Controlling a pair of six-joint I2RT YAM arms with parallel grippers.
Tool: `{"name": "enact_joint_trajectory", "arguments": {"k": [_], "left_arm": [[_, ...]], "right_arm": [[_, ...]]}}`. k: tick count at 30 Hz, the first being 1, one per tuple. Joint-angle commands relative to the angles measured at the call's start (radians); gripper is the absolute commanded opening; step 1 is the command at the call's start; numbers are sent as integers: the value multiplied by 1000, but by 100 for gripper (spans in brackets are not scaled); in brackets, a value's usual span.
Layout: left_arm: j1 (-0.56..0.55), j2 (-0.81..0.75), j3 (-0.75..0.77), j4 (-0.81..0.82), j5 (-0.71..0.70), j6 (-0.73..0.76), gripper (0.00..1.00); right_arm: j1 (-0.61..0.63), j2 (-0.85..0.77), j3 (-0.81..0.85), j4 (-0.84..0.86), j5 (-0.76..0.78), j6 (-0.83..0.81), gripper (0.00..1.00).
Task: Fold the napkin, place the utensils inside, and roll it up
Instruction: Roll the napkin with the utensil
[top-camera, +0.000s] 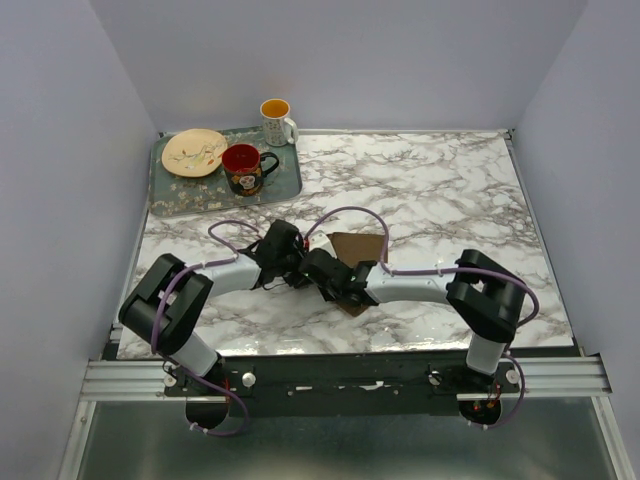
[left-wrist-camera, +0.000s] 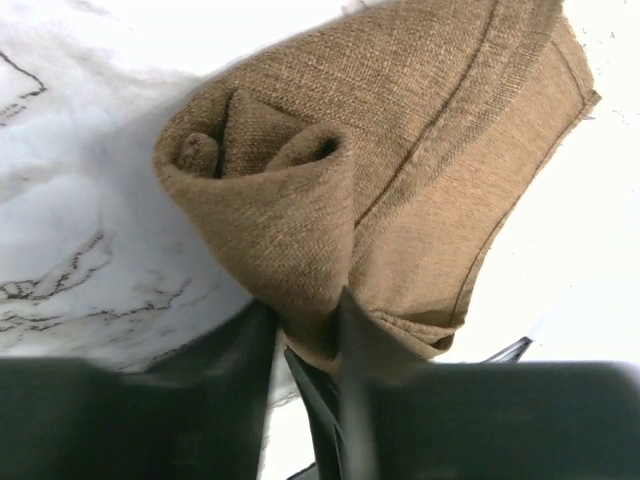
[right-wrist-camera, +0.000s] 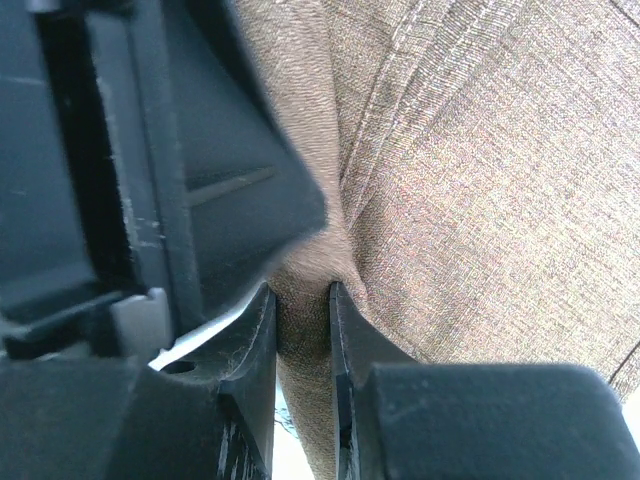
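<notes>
The dark brown napkin (top-camera: 357, 250) lies near the middle of the marble table, partly rolled. In the left wrist view the napkin (left-wrist-camera: 400, 160) shows a rolled end with a spiral opening. My left gripper (top-camera: 285, 262) is opening around the roll's near edge (left-wrist-camera: 310, 335). My right gripper (top-camera: 345, 288) is shut on a pinched fold of the napkin (right-wrist-camera: 303, 300); the other gripper's black body fills the upper left of the right wrist view. The two grippers sit close together. The spoon is hidden from view.
A grey-green tray (top-camera: 180, 195) at the far left holds a cream plate (top-camera: 194, 152) and a red mug (top-camera: 244, 167). A white mug with an orange inside (top-camera: 277, 121) stands at the tray's far right corner. Purple cables loop over both arms.
</notes>
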Motion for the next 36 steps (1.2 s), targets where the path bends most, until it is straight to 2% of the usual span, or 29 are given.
{"name": "enact_joint_trajectory", "arguments": {"k": [1, 2, 5, 10, 12, 17, 18, 21, 23, 28, 36], "left_arm": [[1, -62, -23, -108, -14, 116, 50], [6, -68, -12, -137, -24, 132, 58], [24, -114, 11, -170, -52, 183, 67], [93, -198, 14, -211, -60, 245, 70], [109, -228, 11, -236, -64, 262, 71], [119, -307, 14, -305, -66, 310, 73], [119, -317, 5, -297, -51, 295, 74], [109, -327, -23, -279, -31, 281, 81], [101, -306, -29, -256, -29, 275, 81], [26, -217, 0, -208, -15, 235, 80], [-11, -122, 19, -157, -28, 167, 78]], "right_arm": [[-45, 52, -81, -80, -108, -1, 1], [-53, 43, -85, -60, -134, -6, 1], [-100, 11, -101, -26, -258, -2, 1], [-176, -18, -115, 6, -428, -12, 1], [-246, -17, -131, 42, -601, -5, 1], [-376, 20, -133, 98, -836, -8, 1], [-396, 46, -136, 112, -931, 0, 1], [-459, 80, -167, 191, -1089, 24, 1], [-481, 121, -187, 219, -1145, 41, 0], [-495, 178, -249, 418, -1292, 155, 1], [-530, 224, -335, 638, -1392, 279, 1]]}}
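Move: The napkin roll is already pinched by both hands. Its middle is about 1 cm back and 3 cm right of the left hand, and about 1 cm ahead and 1 cm left of the right. The napkin's flat part, still unrolled, lies some 5 cm ahead and 5 cm right of the right hand, a couple of centimetres below. The red mug stands roughly 26 cm ahead and 18 cm left of the left hand. The napkin roll stays pinched in the right fingers, which turn it over forward and to the right, towards the flat part, by nearly 70 degrees, edging forward, then back to finish 2 cm behind their start. The left fingers let go of it and open wide; that hand swings some 6 cm left and 5 cm up, then drops back and right, staying open beside the roll. ##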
